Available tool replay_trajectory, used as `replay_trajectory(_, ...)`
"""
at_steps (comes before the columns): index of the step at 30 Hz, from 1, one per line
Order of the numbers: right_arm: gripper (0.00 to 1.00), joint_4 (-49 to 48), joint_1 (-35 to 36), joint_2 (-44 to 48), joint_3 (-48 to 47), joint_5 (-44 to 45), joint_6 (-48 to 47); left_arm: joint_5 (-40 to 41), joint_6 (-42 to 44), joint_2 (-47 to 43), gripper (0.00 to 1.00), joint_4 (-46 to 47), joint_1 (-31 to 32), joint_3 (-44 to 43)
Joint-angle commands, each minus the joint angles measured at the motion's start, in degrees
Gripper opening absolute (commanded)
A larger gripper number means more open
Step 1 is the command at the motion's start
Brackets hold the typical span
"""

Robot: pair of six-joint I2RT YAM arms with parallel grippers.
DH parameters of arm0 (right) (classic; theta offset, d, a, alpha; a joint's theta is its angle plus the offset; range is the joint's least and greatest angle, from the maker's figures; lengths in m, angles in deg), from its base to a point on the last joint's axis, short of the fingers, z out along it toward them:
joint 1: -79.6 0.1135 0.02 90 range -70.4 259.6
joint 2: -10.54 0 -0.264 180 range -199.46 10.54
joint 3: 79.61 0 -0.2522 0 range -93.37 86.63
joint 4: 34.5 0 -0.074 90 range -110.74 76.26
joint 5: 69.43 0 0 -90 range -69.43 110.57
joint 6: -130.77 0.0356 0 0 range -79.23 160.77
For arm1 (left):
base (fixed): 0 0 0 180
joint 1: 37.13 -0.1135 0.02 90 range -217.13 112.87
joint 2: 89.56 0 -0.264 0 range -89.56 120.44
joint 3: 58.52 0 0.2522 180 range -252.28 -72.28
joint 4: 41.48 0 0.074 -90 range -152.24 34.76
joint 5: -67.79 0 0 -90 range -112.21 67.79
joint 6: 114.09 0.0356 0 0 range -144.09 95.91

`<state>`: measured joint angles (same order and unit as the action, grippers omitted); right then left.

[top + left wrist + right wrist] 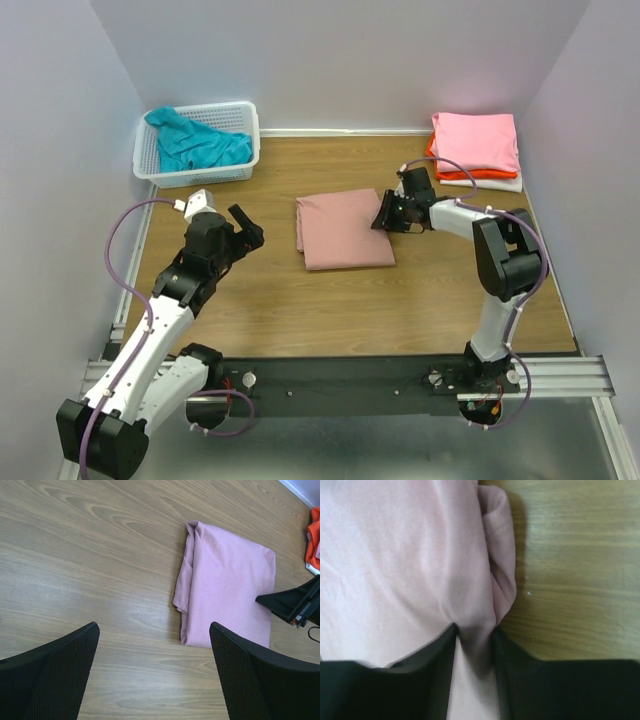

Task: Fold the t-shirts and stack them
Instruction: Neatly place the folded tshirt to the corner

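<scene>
A folded dusty-pink t-shirt (345,228) (225,585) (410,555) lies at the table's centre, its plain side up. My right gripper (385,215) (474,630) is at the shirt's right edge, with its fingers pinching a fold of the cloth between them. Left of the shirt, my left gripper (245,228) (154,626) hovers open over bare wood with nothing in it. At the back right, a bright pink t-shirt (476,142) lies folded on an orange one (440,165) and a white one (500,183). A teal t-shirt (195,145) lies crumpled in the basket.
The white lattice basket (160,172) stands at the back left corner. Walls close the table at the back and on both sides. Both arm bases sit on the black rail along the near edge.
</scene>
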<state>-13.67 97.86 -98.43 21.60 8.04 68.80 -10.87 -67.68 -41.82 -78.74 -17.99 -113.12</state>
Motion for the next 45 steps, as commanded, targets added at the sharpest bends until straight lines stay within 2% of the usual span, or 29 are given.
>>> replay_trajectory(1, 0.33, 2.4, 0.5, -4.1, -0.8, -1.9, -1.0, 2.9, -0.4, -1.4, 0.98, -1.5, -0.1, 0.1)
replay_trajectory(3, 0.28, 2.3, 0.8, -5.4, -2.3, -2.5, -2.1, 3.2, -0.6, -1.3, 0.98, -1.5, -0.1, 0.1)
replay_trajectory(6, 0.15, 2.4, 1.0, -7.0, -3.9, -3.5, -3.8, 3.3, -0.5, -0.8, 0.99, -1.5, -0.1, -0.1)
replay_trajectory(7, 0.06, 2.4, 1.0, -7.3, -5.0, -3.4, -4.3, 3.5, -0.4, -0.6, 0.98, -1.7, -0.1, -0.2)
replay_trajectory(9, 0.00, 2.5, 0.9, -7.6, -6.1, -2.3, -6.6, 4.9, -1.0, -0.3, 0.99, -2.4, -0.1, -0.5)
replay_trajectory(14, 0.00, 2.7, 1.0, -5.5, -10.0, 4.1, -13.5, 6.9, -1.9, -0.4, 0.98, -3.7, -0.1, -1.0)
replay_trajectory(17, 0.00, 2.8, 1.0, -4.2, -13.0, 12.0, -19.1, 7.6, -2.0, -1.0, 0.98, -3.7, -0.1, -1.0)
replay_trajectory(23, 0.00, 2.3, 1.0, -5.2, -19.1, 33.5, -27.5, 10.2, -3.1, -1.5, 0.98, -4.4, -0.1, -1.0)
replay_trajectory(29, 0.00, 1.3, 0.9, -8.8, -26.9, 45.8, -32.8, 11.9, -3.5, -0.9, 0.98, -4.5, -0.1, -1.3)
replay_trajectory(34, 0.00, 1.3, 0.6, -12.1, -33.1, 51.2, -34.4, 12.6, -3.7, 0.0, 0.98, -4.6, -0.1, -1.6)
replay_trajectory(45, 0.00, 1.2, -2.1, -17.6, -46.6, 52.4, -41.6, 15.2, -3.9, 3.0, 0.98, -4.9, -0.1, -2.8)
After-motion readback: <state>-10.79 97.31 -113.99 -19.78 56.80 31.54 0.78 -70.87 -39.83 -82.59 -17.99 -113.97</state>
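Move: The stack of folded shirts in the back right corner, where the held shirt is headed, lies about 20 cm ahead of the right hand and 24 cm to its right, roughly level with it. The folded pink t-shirt spreads beside this hand, its middle about 7 cm left and 1 cm back; the table's back right corner is some 26 cm ahead and 34 cm right. From the left hand the stack is about 32 cm ahead, 47 cm right and 15 cm lower. The right fingers, half open around the right side of the folded pink t-shirt, shut and pinch the cloth while nudging about 2 cm left and forward, then carry it forward, up and to the right towards the stack, ending some 19 cm farther out and 15 cm higher. On the way the wrist rolls and swings about 60 degrees, so the fingers go from pointing steeply down and leftward to pointing forward and rightward at a shallower slant, while the empty left hand, still wide open, eases about 3.5 cm left. ##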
